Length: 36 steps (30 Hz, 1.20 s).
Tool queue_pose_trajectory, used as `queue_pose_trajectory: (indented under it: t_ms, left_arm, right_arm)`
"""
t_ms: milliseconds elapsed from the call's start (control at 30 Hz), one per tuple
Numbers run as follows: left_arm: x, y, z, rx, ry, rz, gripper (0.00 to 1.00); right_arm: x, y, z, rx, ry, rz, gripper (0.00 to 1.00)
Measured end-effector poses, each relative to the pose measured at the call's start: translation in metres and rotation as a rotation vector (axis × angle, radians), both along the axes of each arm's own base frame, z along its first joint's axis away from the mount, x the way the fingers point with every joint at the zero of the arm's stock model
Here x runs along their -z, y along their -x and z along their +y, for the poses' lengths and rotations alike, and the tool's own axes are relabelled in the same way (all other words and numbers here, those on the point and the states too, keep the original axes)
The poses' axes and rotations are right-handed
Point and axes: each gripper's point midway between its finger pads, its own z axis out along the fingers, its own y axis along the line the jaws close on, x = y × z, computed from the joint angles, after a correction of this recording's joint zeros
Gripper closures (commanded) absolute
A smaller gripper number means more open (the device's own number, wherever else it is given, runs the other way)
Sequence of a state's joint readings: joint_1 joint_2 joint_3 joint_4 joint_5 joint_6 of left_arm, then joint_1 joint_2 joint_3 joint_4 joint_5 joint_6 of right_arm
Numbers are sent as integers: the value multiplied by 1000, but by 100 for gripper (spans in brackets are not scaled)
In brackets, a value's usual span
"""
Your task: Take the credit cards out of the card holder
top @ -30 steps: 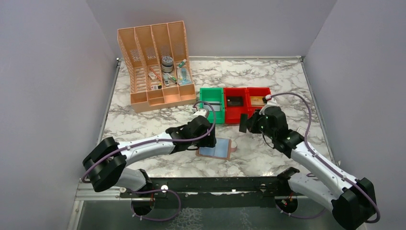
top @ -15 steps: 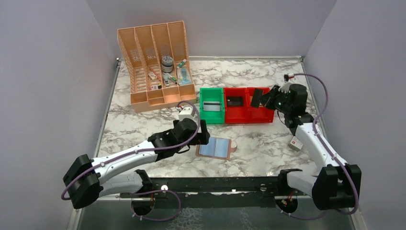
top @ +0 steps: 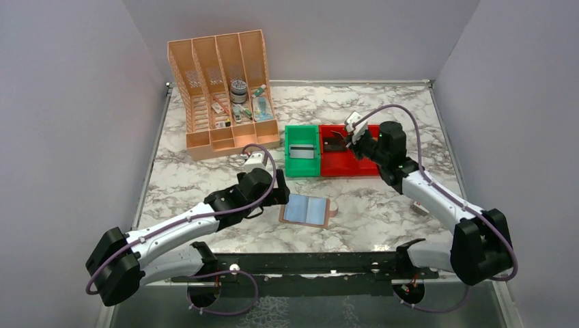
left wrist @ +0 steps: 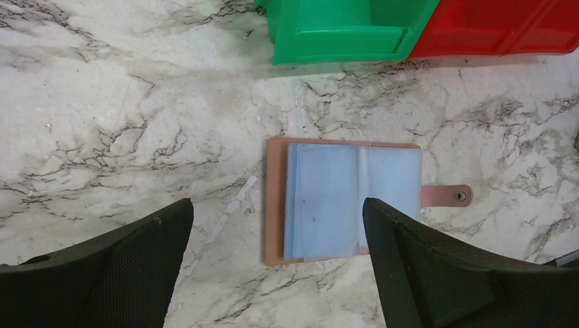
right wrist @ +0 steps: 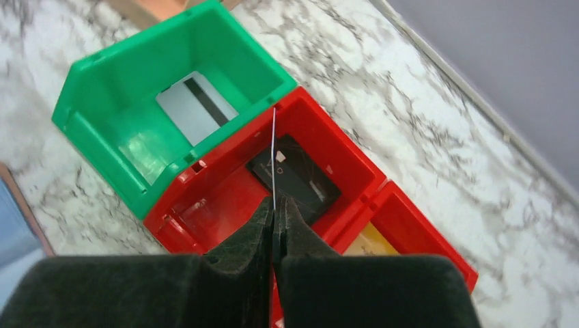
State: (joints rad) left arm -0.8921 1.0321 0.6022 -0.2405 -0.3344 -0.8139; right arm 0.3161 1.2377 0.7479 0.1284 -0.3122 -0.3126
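The card holder (top: 307, 210) lies open on the marble table, brown with a light blue pocketed inside, snap tab to the right; it also shows in the left wrist view (left wrist: 351, 198). My left gripper (top: 276, 195) is open and empty, hovering just left of it (left wrist: 276, 208). My right gripper (top: 348, 140) is shut on a thin credit card seen edge-on (right wrist: 274, 157), held above the middle red bin (right wrist: 205, 212). A dark credit card (right wrist: 293, 174) lies in that bin. A grey card with a black stripe (right wrist: 194, 102) lies in the green bin (right wrist: 102, 137).
The green bin (top: 302, 169) and two red bins (top: 341, 169) stand in a row behind the holder. An orange file organiser (top: 222, 96) with small items is at the back left. A small white box (top: 420, 207) lies by the right arm.
My right arm has swung left from over the rightmost red bin to over the middle red bin, still holding the card. My left gripper has drawn back slightly to the left of the holder.
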Motion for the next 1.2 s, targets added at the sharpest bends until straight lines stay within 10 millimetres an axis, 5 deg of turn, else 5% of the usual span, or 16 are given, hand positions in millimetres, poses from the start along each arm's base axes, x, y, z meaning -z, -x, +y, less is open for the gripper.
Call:
queue_pose_trajectory:
  t_ms: [267,533,867,1200]
  left_arm:
    - [10,1,-1,11,-6,33,2]
    - [14,4,-3,27,-7,53,3]
    - [11,1,-1,17,-1,48,2]
    - [6,-2,2,5,13,34,2]
  right_arm:
    - [36,-10,7,-166,313,-116,99]
    - [65,-23,8,-250,446,-139,99]
    - [67,-53,24,-331,509,-192,99]
    - [89,-65,27,-380,572,-154,98]
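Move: The right hand already pinches a black card and has its fingers angled forward and left. The black card stack in the middle, red bin lies about 6 cm ahead of it, 4 cm to its left and 15 cm below. The green bin's middle is some 9 cm left of the stack and 2 cm nearer; the yellow card's red bin is 10 cm right of the stack, level with it. From the left hand, the stack is roughly 21 cm ahead, 16 cm right and 10 cm lower. Downwards first, then forward, then down once more, the right hand carries its pinched black card towards the stack in the middle, red bin, about 9 cm lower and 6 cm farther out in all. On the way the wrist rolls its left side down by some 30 degrees and swings counter-clockwise, the fingers ending steeper; they stay shut on the card. ##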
